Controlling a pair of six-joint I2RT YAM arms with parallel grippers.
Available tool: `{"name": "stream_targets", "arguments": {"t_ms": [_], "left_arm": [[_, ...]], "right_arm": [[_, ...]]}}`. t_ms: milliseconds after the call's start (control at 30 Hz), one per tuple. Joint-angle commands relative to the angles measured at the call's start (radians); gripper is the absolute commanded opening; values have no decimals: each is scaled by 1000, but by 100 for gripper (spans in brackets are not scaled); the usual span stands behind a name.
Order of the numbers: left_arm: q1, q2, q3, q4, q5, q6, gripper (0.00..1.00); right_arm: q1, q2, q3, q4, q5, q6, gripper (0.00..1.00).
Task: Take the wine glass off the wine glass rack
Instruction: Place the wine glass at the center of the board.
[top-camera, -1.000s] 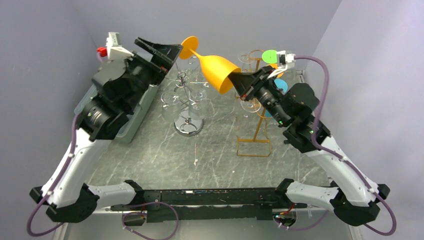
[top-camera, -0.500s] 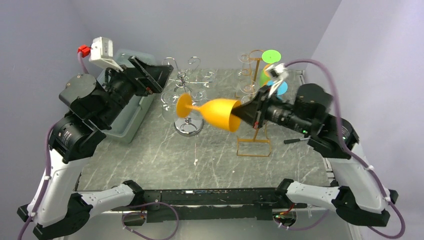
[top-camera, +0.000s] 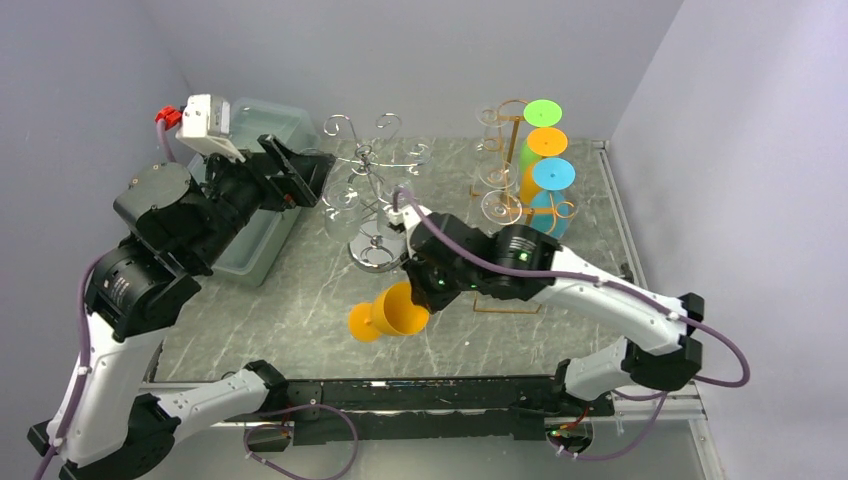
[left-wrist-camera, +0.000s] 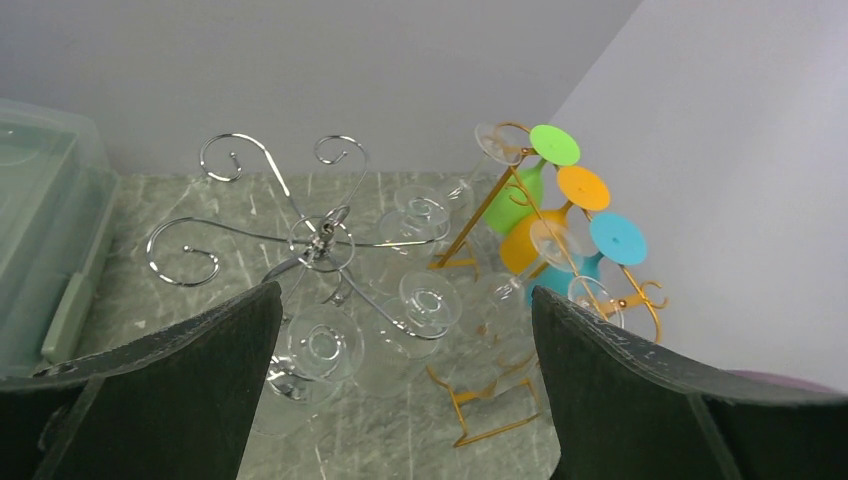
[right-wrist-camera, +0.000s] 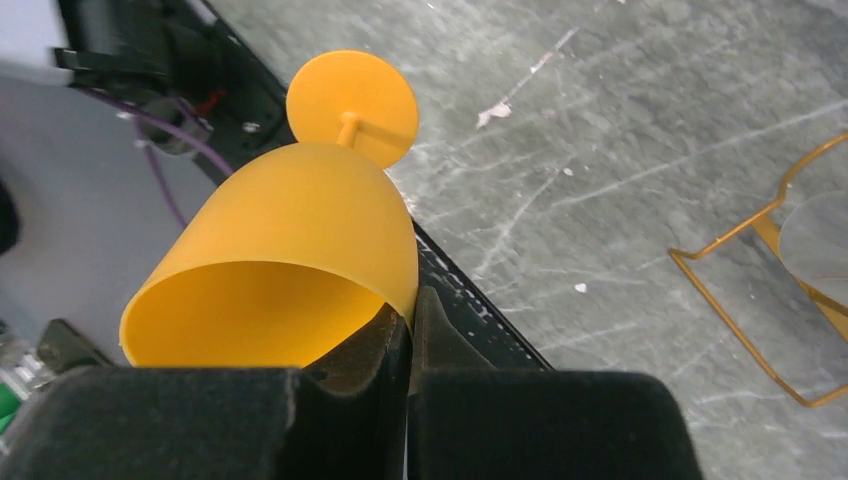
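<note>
An orange wine glass (top-camera: 392, 312) lies tilted on its side low over the near middle of the table, foot toward the left. My right gripper (top-camera: 425, 288) is shut on its rim; the wrist view shows one finger inside the orange bowl (right-wrist-camera: 300, 220) and one outside, at the gripper (right-wrist-camera: 408, 305). Whether the glass touches the table I cannot tell. The gold wine glass rack (top-camera: 510, 285) stands at the back right with green, orange and blue glasses (top-camera: 545, 142) hanging on it. My left gripper (top-camera: 305, 172) is raised at the back left, open and holding nothing (left-wrist-camera: 405, 300).
A silver rack (top-camera: 377, 250) with clear glasses (left-wrist-camera: 320, 345) stands at the back middle, just left of the gold rack (left-wrist-camera: 480, 215). A translucent bin (top-camera: 262, 120) sits at the back left, under my left arm. The gold rack's base frame (right-wrist-camera: 740, 290) is close to the right of the held glass.
My right arm has swung the orange glass down from high at the back to low over the table's near middle. The left arm moved slightly toward the near edge, still open.
</note>
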Motion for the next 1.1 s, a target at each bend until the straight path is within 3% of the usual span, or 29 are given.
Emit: {"name": "stream_targets", "arguments": {"t_ms": [0,400,767,967,1067], "left_arm": [[-1,-33,-24,-4,-53,35,99],[-1,-117,-92,-25,-116,39,99],[-1,-141,-117,-35,-143,51,99],[-1,-135,-128,-26,-139,52,100],[-2,-134,-138,-18,-135,49,100]], "right_arm": [[14,51,9,-53,78,18,0],[15,225,-112,-26,82,43,0],[13,321,-108,-28,93,38,0],[12,319,-54,-62,111,39,27],[13,305,-22,-82,127,42,34]]}}
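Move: The right hand holds the orange wine glass tilted by its rim. The bare spot where it goes lies about 4 cm to the left, 1 cm ahead and some 29 cm below, with the board's near edge roughly 6 cm back of that spot. The silver rack stands about 25 cm ahead, 10 cm left; the gold rack about 27 cm ahead, 21 cm right. From the left hand the spot is around 13 cm right, 10 cm back, 50 cm below. Down almost straight, some 14 cm, the right hand lowers the orange wine glass towards the board, tilting its fingers about 25 degrees to point nearly straight down so that the bowl comes upright. There it stops and parts its fingers about a third of their range, one inside the bowl and one outside. The empty left hand drifts about 4 cm left and 3 cm down, away from the silver rack, still open. ##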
